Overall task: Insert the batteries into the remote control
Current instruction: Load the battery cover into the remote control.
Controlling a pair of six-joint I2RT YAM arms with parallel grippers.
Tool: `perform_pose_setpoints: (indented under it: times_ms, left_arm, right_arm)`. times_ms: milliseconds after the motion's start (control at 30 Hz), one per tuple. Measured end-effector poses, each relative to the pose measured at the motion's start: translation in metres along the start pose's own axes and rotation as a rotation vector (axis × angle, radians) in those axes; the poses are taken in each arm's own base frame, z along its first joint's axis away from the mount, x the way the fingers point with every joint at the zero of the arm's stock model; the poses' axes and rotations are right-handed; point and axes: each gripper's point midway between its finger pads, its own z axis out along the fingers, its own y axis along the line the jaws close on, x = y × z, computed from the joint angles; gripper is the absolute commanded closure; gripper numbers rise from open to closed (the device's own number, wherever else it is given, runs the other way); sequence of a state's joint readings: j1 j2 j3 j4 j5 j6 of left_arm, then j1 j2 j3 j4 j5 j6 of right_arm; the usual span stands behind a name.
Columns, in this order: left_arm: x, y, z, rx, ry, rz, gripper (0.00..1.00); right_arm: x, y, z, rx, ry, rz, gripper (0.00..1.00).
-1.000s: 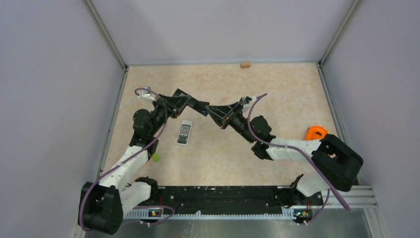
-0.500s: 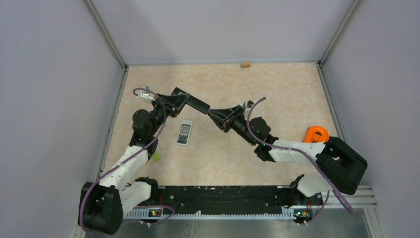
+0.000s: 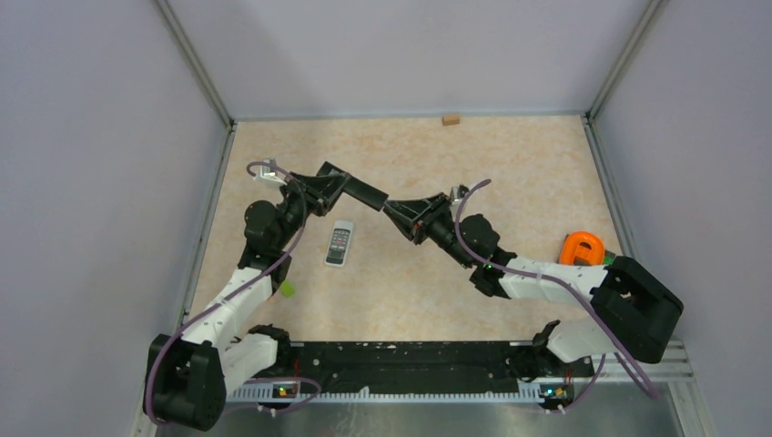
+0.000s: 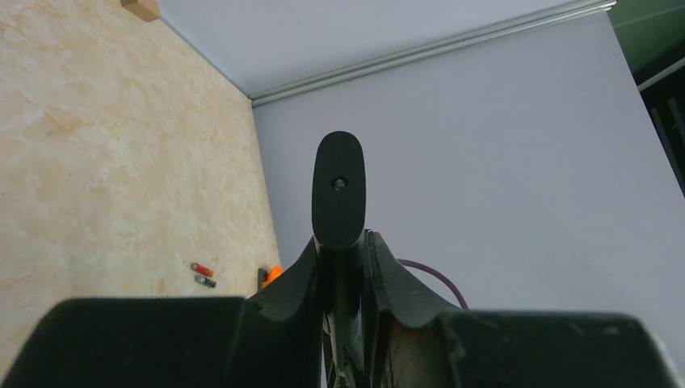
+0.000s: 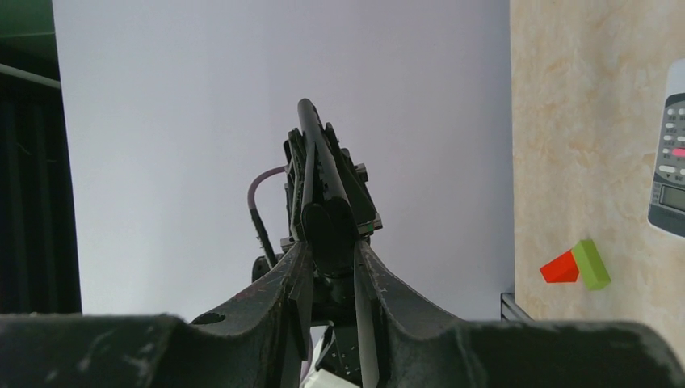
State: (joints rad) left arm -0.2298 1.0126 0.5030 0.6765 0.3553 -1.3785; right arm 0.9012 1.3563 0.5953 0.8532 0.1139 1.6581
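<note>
The grey-white remote control point(image 3: 339, 243) lies face up on the table below the two grippers; its edge also shows in the right wrist view point(image 5: 669, 170). Above it, my left gripper point(image 3: 350, 189) point(image 4: 343, 259) is shut on a long flat black bar point(image 3: 364, 194) point(image 4: 338, 186). My right gripper point(image 3: 391, 209) point(image 5: 329, 259) meets the bar's point(image 5: 327, 230) other end, its jaws a little apart on either side of that end. Two batteries, one red point(image 4: 202, 269) and one dark point(image 4: 205, 281), lie on the table far off in the left wrist view.
A lime-green block point(image 3: 288, 289) point(image 5: 592, 263) with a red block point(image 5: 565, 268) against it sits near the left arm. An orange object point(image 3: 581, 246) point(image 4: 273, 275) lies by the right wall. A small wooden block point(image 3: 450, 118) rests at the back wall.
The right gripper's jaws have widened and it has moved down slightly. The right arm's elbow shifted right. The left arm has not moved.
</note>
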Motion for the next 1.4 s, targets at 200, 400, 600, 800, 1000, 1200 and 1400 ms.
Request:
perform_pose_setpoints:
  times_ms: [200,400,600,800,1000,1200,1400]
  left_arm:
    - [0.001,0.001,0.000,-0.007,0.003,-0.009,1.00]
    - [0.000,0.005,0.000,-0.026,-0.002,-0.024,1.00]
    - [-0.001,0.008,0.000,-0.041,-0.012,-0.044,1.00]
    - [-0.002,0.010,0.001,-0.050,-0.019,-0.067,1.00]
    - [-0.003,0.009,0.001,-0.050,-0.022,-0.082,1.00]
    - [-0.002,0.009,0.001,-0.050,-0.021,-0.086,1.00]
    - [-0.002,0.010,0.001,-0.054,-0.017,-0.089,1.00]
  right_arm:
    - [-0.002,-0.002,-0.002,0.019,-0.012,-0.010,0.74]
    - [-0.003,-0.005,-0.002,0.031,-0.015,-0.021,0.73]
    - [-0.002,-0.009,-0.002,0.045,-0.011,-0.034,0.77]
    - [-0.001,-0.012,-0.003,0.053,-0.002,-0.042,0.63]
    - [0.000,-0.014,-0.007,0.074,0.008,-0.095,0.50]
    - [-0.001,-0.014,-0.006,0.081,0.012,-0.128,0.41]
    - [0.000,-0.011,-0.004,0.084,0.025,-0.177,0.38]
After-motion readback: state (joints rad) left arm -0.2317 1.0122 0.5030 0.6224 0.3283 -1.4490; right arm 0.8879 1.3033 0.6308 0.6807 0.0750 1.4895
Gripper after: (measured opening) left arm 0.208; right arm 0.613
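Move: The right hand hovers just off the near end of the black remote, which the left fingers hold in the air; the battery cover end lies about 3 cm ahead, 5 cm left and roughly level. A white remote lies some 5 cm back, 16 cm left and 26 cm below the right hand, a green block about 17 cm back, 31 cm left and 27 cm below. From the left hand, the cover end is about 3 cm back and 6 cm right, nearly level. Sinking little more than a centimetre at the remote's near end, the right hand first keeps its fingers narrowly parted, then spreads them wide on either side of that end while its wrist rolls some 10 degrees, left side down. The left hand keeps its hold on the remote, easing down about 1 cm and tipping its fingers slightly downward. ##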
